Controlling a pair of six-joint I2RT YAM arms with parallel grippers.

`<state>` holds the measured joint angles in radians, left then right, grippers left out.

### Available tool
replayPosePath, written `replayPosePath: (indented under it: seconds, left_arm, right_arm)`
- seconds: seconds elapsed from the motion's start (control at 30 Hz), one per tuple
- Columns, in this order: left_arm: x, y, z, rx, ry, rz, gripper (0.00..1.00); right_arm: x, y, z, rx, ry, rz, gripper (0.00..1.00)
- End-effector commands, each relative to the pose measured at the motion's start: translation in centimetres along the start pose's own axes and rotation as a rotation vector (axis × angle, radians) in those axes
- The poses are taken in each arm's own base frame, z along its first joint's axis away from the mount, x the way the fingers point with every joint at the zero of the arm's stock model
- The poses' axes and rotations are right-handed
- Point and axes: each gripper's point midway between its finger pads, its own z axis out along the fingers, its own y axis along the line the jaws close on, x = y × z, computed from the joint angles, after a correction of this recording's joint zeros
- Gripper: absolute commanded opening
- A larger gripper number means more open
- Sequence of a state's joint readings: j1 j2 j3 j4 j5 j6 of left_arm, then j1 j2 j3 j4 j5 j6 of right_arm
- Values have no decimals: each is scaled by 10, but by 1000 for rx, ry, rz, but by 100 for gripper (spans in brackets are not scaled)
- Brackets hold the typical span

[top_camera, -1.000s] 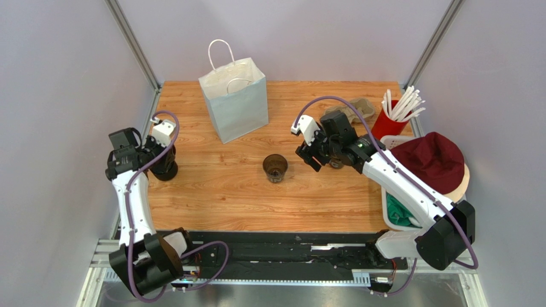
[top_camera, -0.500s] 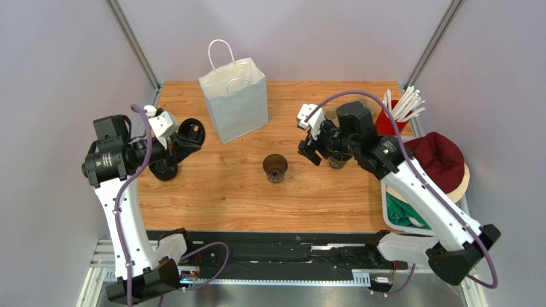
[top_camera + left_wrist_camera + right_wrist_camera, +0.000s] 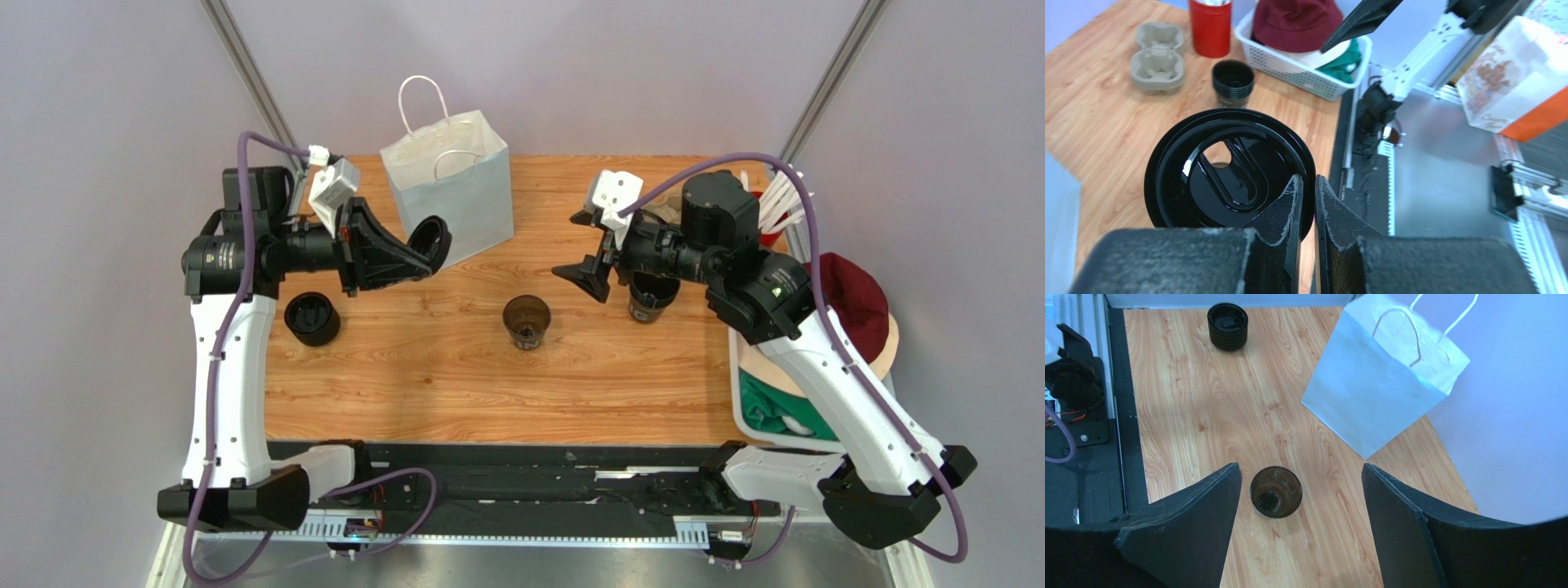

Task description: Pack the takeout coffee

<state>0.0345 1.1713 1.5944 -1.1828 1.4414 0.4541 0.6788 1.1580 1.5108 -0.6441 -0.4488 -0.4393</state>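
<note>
The takeout coffee (image 3: 526,321) is a small dark cup with no lid, standing upright mid-table; the right wrist view has it (image 3: 1276,491) far below. My left gripper (image 3: 423,254) is raised beside the white paper bag (image 3: 448,190) and is shut on the rim of a black lid (image 3: 431,238). In the left wrist view the lid (image 3: 1229,177) is pinched edge-on by that gripper (image 3: 1308,184). My right gripper (image 3: 579,249) hangs open above the table, right of the cup. Nothing sits between its fingers (image 3: 1300,470).
A stack of black lids (image 3: 312,319) sits at the left edge. A stack of black cups (image 3: 650,298) stands under the right arm. The pulp cup carrier (image 3: 1157,55), red straw cup (image 3: 1209,27) and white basket (image 3: 1309,79) with a maroon hat fill the right side.
The left arm rose off the lid stack with a lid and swung right toward the bag. The right gripper lifted away from the cup stack and opened wider.
</note>
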Motion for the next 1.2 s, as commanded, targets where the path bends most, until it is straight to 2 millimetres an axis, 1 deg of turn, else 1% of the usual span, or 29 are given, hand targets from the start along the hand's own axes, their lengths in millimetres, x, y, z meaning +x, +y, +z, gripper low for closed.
replayPosePath:
  seconds: [0.0,0.03,0.07,0.1,0.13,0.17,0.2,0.23,0.27,0.3,0.33,0.37,0.4,0.43,0.47,0.5,0.57,0.6,0.63,0.7,0.73,0.77,0.8,0.83,0.87,0.93,1.03,1.07,1.17]
  left_arm:
    - [-48,-83,3,398,-88,-5,0]
    - [-49,-88,4,414,-83,1,0]
    - [-49,-96,7,455,-70,11,0]
    - [-49,-100,9,474,-62,13,0]
    - [-48,-103,11,475,-45,-9,0]
    - [-45,-101,17,462,-25,1,0]
    - [-39,-96,20,451,-15,-24,0]
    - [-34,-96,20,433,-1,-56,0]
    - [-32,-86,25,386,6,-35,0]
    - [-21,-77,29,369,17,-84,0]
    - [-18,-70,31,328,24,-101,0]
    - [-13,-64,34,303,31,-125,0]
    - [-5,-57,36,292,40,-158,0]
    - [-1,-48,39,255,47,-175,0]
    - [2,-42,41,223,53,-190,0]
    - [6,-37,43,207,60,-208,0]
    - [12,-23,48,157,78,-237,0]
    - [14,-18,49,135,85,-243,0]
    - [20,-8,52,88,103,-260,0]
    - [29,-1,56,54,133,-248,0]
    - [39,3,59,30,169,-264,0]
    - [43,6,61,15,188,-266,0]
    - [49,9,62,11,208,-252,0]
    - [58,10,64,-6,241,-267,0]
    - [62,11,64,-13,254,-266,0]
    - [68,11,64,-19,272,-263,0]
    - [71,9,63,-14,279,-264,0]
    - [71,9,63,-12,279,-264,0]
    - [69,5,63,3,272,-254,0]
  right_arm:
    - [-42,-2,1,-31,-112,-36,79]
    - [-50,-1,-2,-45,-122,-57,79]
    - [-53,1,-4,-62,-124,-75,79]
    - [-53,2,-3,-82,-115,-87,83]
    - [-52,9,-7,-123,-103,-129,87]
    - [-63,9,-14,-128,-121,-164,90]
    - [-67,11,-19,-136,-124,-189,91]
    - [-63,16,-23,-158,-104,-197,91]
    - [-65,16,-27,-166,-106,-265,91]
    - [-64,20,-29,-174,-98,-289,91]
    - [-54,23,-31,-182,-59,-305,91]
    - [-51,30,-30,-207,-51,-382,92]
    - [-42,36,-28,-221,-23,-406,93]
    - [-31,37,-27,-220,25,-433,93]
    - [-27,46,-24,-247,39,-460,93]
    - [-17,48,-20,-262,62,-488,94]
    - [-7,55,-13,-282,103,-518,94]
    - [5,59,-4,-297,137,-533,95]
    - [5,58,4,-267,157,-566,97]
    - [11,53,21,-235,199,-582,98]
    - [7,56,26,-236,191,-588,98]
    - [10,56,36,-236,204,-582,98]
    - [7,51,41,-202,210,-585,98]
    - [-3,53,44,-194,194,-586,98]
    - [-1,54,51,-197,202,-581,98]
    - [-11,55,55,-179,186,-578,98]
    - [-11,54,64,-168,194,-578,99]
    - [-8,56,67,-175,201,-576,98]
    - [-6,58,70,-174,206,-574,99]
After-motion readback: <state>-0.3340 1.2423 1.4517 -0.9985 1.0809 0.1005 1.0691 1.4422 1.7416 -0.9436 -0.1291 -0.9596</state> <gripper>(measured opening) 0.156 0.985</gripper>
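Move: The left hand's shut fingers already hold the black lid by its edge, the lid's middle about 4 cm ahead of them. From the open right hand the lid lies some 17 cm left, level fore and aft, and about 2 cm higher; from the left hand the right gripper is 16 cm right, 4 cm ahead. The smoked cup stands 5 cm left, 7 cm ahead of and 31 cm below the right hand; the black cup is 18 cm right, 10 cm ahead of that hand, equally low. The right hand rises and draws back about 6 cm, then swings left and down towards the lid, ending some 7 cm farther left and 6 cm lower, its fingers spreading to full width while they tip down about 30 degrees and turn counter-clockwise. The left hand keeps its pinch on the lid's edge and brings it to meet them: first back and right with a small lift, then forward again and down, net some 6 cm right and 8 cm lower, the wrist rolling and tipping the fingertips slightly down. ##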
